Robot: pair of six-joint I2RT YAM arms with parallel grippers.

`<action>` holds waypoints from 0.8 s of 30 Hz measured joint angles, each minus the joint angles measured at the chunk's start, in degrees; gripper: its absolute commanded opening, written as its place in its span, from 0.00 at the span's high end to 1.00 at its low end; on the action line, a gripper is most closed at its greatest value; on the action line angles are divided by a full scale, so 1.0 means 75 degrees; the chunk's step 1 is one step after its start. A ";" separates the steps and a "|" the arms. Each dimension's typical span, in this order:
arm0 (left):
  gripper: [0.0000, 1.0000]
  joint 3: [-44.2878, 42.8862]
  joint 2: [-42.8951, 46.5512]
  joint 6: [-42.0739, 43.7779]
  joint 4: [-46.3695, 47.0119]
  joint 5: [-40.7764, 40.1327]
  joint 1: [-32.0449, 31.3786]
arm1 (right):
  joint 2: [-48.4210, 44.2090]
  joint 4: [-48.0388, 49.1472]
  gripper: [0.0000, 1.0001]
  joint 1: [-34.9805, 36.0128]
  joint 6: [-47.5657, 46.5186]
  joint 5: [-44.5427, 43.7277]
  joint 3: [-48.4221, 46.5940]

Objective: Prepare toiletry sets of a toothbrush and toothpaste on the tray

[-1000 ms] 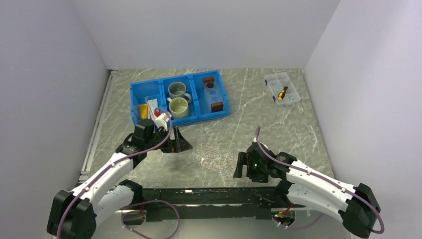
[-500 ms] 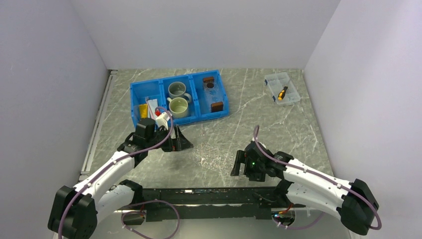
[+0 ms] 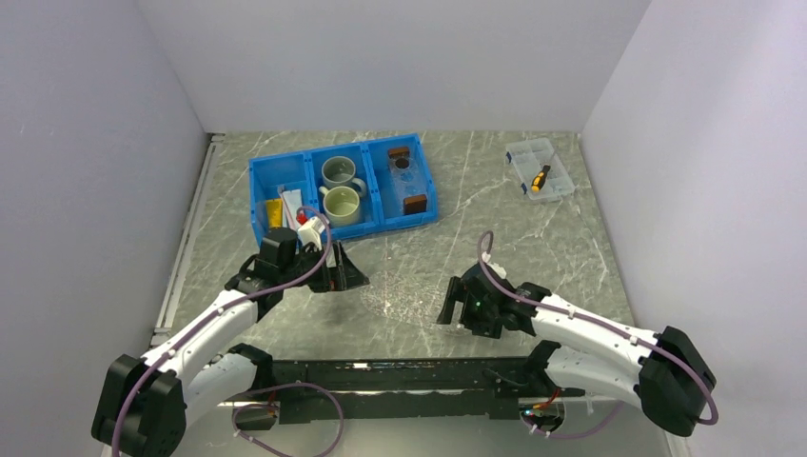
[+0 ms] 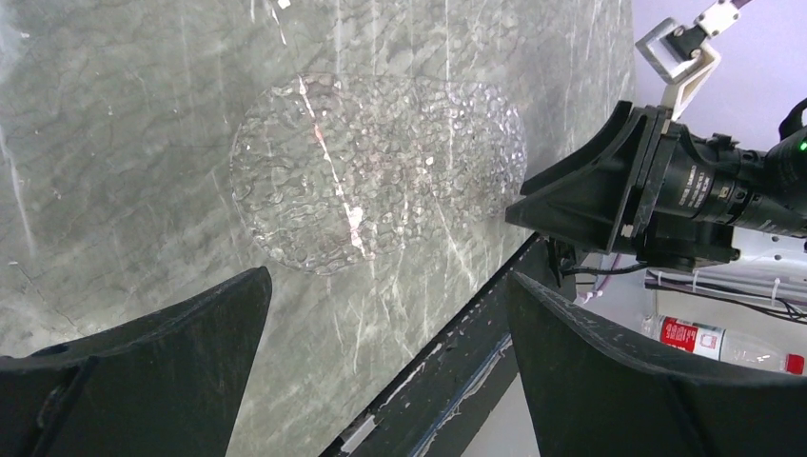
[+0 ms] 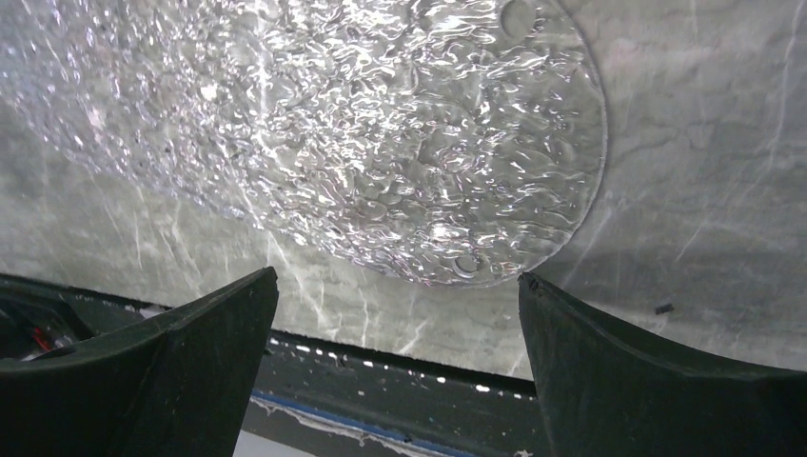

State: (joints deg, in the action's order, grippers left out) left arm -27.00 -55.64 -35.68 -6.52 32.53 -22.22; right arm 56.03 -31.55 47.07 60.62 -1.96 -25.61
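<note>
The clear tray (image 3: 415,203) with brown block handles lies in the right compartment of the blue bin (image 3: 255,200). A white toothpaste tube (image 3: 290,202) lies in the bin's left compartment, beside a yellow item. I cannot make out the toothbrush in any view. My left gripper (image 3: 357,273) (image 4: 387,276) hangs open and empty just in front of the bin, pointing right over the table. My right gripper (image 3: 447,307) (image 5: 397,276) is open and empty near the table's front edge, pointing left. A clear bumpy oval mat lies between the grippers.
Two mugs (image 3: 341,188) fill the bin's middle compartment. A clear lidded compartment box (image 3: 540,169) holding a yellow-and-black tool sits at the back right. The black front rail (image 3: 381,367) runs along the near edge. White walls enclose three sides.
The right gripper has moved left and slightly away from the front edge, closer to the clear mat. The left arm has hardly moved. Both grippers stayed open.
</note>
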 measured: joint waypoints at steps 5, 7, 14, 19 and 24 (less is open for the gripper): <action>0.01 0.0131 0.0055 -0.0015 0.0006 -0.0006 0.0000 | 0.0248 0.0187 0.00 -0.0335 -0.0096 -0.0178 -0.0096; 0.01 0.0169 0.0055 -0.0020 0.0012 -0.0009 0.0000 | 0.0347 0.0306 0.00 -0.0557 -0.0207 -0.0210 -0.0125; 0.01 0.0207 -0.0076 -0.0079 0.0221 -0.0035 0.0000 | 0.0807 0.0685 0.00 -0.1349 -0.0755 -0.0242 -0.0321; 0.01 0.0221 -0.0615 -0.0157 0.0557 -0.0035 -0.0003 | 0.0927 0.0717 0.00 -0.1772 -0.1177 -0.0326 -0.0393; 0.01 0.0364 -0.1218 -0.0210 0.0886 -0.0067 -0.0076 | 0.1276 0.0717 0.00 -0.2034 -0.1562 -0.0507 -0.0600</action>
State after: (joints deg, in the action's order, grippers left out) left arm -24.27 -64.77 -37.26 0.12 32.03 -22.79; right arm 65.60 -26.17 31.81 48.90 -5.76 -30.11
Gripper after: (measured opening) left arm 0.994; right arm 0.994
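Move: The clear tray lies lengthwise across the table, its middle about 8 cm left and 5 cm ahead of the right hand, 2 cm lower. From that hand the green mug is some 26 cm ahead and 24 cm left; the brown block is 26 cm ahead, 9 cm left. For the left hand, the tray's middle is about 12 cm right, 4 cm back and 11 cm down; the green mug 16 cm ahead, 3 cm left; the toothpaste 15 cm ahead, 14 cm left. Forward, then increasingly to the right as well, the open right hand sweeps low about 7 cm out and 4 cm sideways, from the near edge of the tray's right end to over that end, seeming to push the edge with its fingertips; its wrist turns slightly clockwise and leans. The left hand, open, sinks about 4 cm beside the tray's left end, mostly late, tipping slightly further down. ##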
